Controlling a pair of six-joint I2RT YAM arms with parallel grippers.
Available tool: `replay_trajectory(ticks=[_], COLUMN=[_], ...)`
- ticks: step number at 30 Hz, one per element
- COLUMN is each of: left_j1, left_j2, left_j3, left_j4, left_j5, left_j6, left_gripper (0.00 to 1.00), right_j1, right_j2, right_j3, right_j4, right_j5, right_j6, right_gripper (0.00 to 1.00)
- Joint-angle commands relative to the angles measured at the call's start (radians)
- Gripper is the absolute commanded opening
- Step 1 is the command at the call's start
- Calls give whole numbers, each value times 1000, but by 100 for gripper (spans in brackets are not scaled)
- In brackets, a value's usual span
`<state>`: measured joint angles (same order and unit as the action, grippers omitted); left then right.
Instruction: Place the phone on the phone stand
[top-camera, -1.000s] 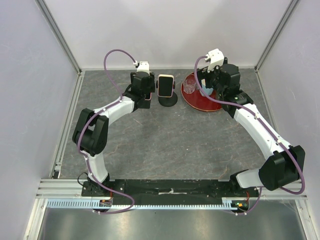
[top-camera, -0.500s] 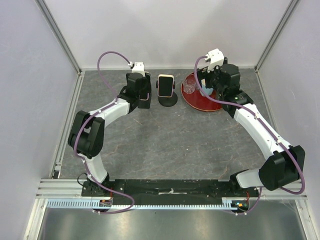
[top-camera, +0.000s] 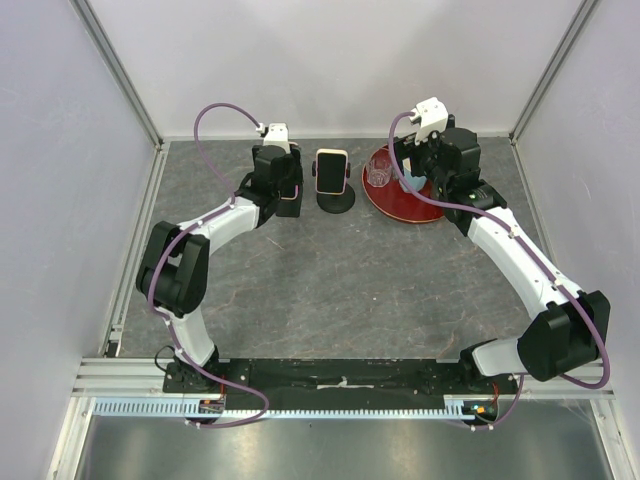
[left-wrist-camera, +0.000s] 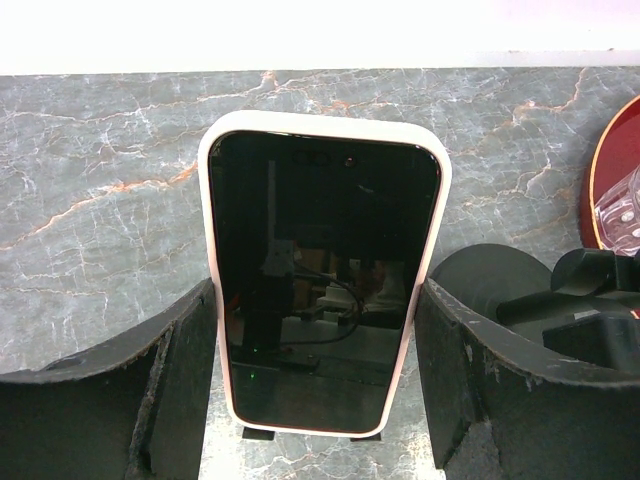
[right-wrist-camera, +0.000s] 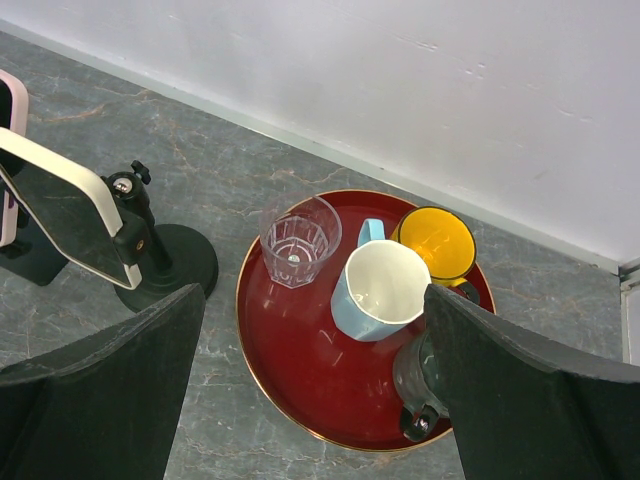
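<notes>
A phone in a pale pink case (left-wrist-camera: 320, 270) stands between the fingers of my left gripper (left-wrist-camera: 315, 290), which press its two long edges. From above, this gripper (top-camera: 288, 195) hangs just left of the black phone stand (top-camera: 337, 202). Only a pink strip of the held phone (top-camera: 293, 203) shows there. A second phone in a cream case (top-camera: 332, 170) rests in the stand's cradle, screen facing the front. In the right wrist view that cradled phone (right-wrist-camera: 60, 215) tilts left of the round stand base (right-wrist-camera: 175, 262). My right gripper (right-wrist-camera: 312, 300) is open and empty above the tray.
A red tray (top-camera: 400, 212) sits right of the stand at the back. It holds a clear glass (right-wrist-camera: 298, 240), a light blue mug (right-wrist-camera: 385, 290), a yellow mug (right-wrist-camera: 435, 240) and a dark mug (right-wrist-camera: 415, 385). White walls close the back and sides.
The left gripper slid a little to the left, away from the stand, with the pink-cased phone still between its fingers, then stopped. The right arm has not moved.
</notes>
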<state>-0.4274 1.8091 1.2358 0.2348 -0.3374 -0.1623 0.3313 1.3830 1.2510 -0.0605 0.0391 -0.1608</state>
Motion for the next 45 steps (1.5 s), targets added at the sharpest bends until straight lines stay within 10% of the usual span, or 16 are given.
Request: replay_trajectory(ticks=[1,20,34,40,45], left_j1=[-1,-1,1,10,22], left_j2=[-24,-44,-53,-59,-86], left_j3=[19,-29,10,17,21], left_j4=[106,40,-29,-66,-94], left_j5=[-23,-35,-11,47,83], left_j6=[0,-74,-86,-98,-117], left_gripper=[2,17,59,98,100], right_j1=[-3,-3,-6,-3,-3], right_j2=[-2,-1,4,4,4], right_j3=[4,4,7,5,5], right_j4=[39,39,39,39,39], right_j5=[-8,-16,-21,-22,-24], right_j6=[9,9,7,7,7], right_gripper=[98,98,98,98,98])
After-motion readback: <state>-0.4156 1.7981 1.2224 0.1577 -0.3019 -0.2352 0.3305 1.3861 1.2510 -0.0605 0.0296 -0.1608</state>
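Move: The left hand has the phone gripped by its side edges, its bottom edge already at the lips of the black phone stand; the stand's middle lies about 1 cm ahead and 5 cm below. The round stand with the other phone is some 11 cm to the hand's right, level with it and 4 cm lower. The red tray is about 29 cm right, 1 cm ahead and 11 cm below. From the right hand, the black stand lies roughly 5 cm ahead, 28 cm left and 20 cm below. Downward by about 1 cm, the left hand eases the held phone towards the black stand's lips, then stays there with a tiny roll that drops its left side and turns the phone square. Its fingers then spread from three-quarters to fully open, letting go of the phone's edges, as the hand tips down slightly and starts to draw back and lower by under 1 cm. ##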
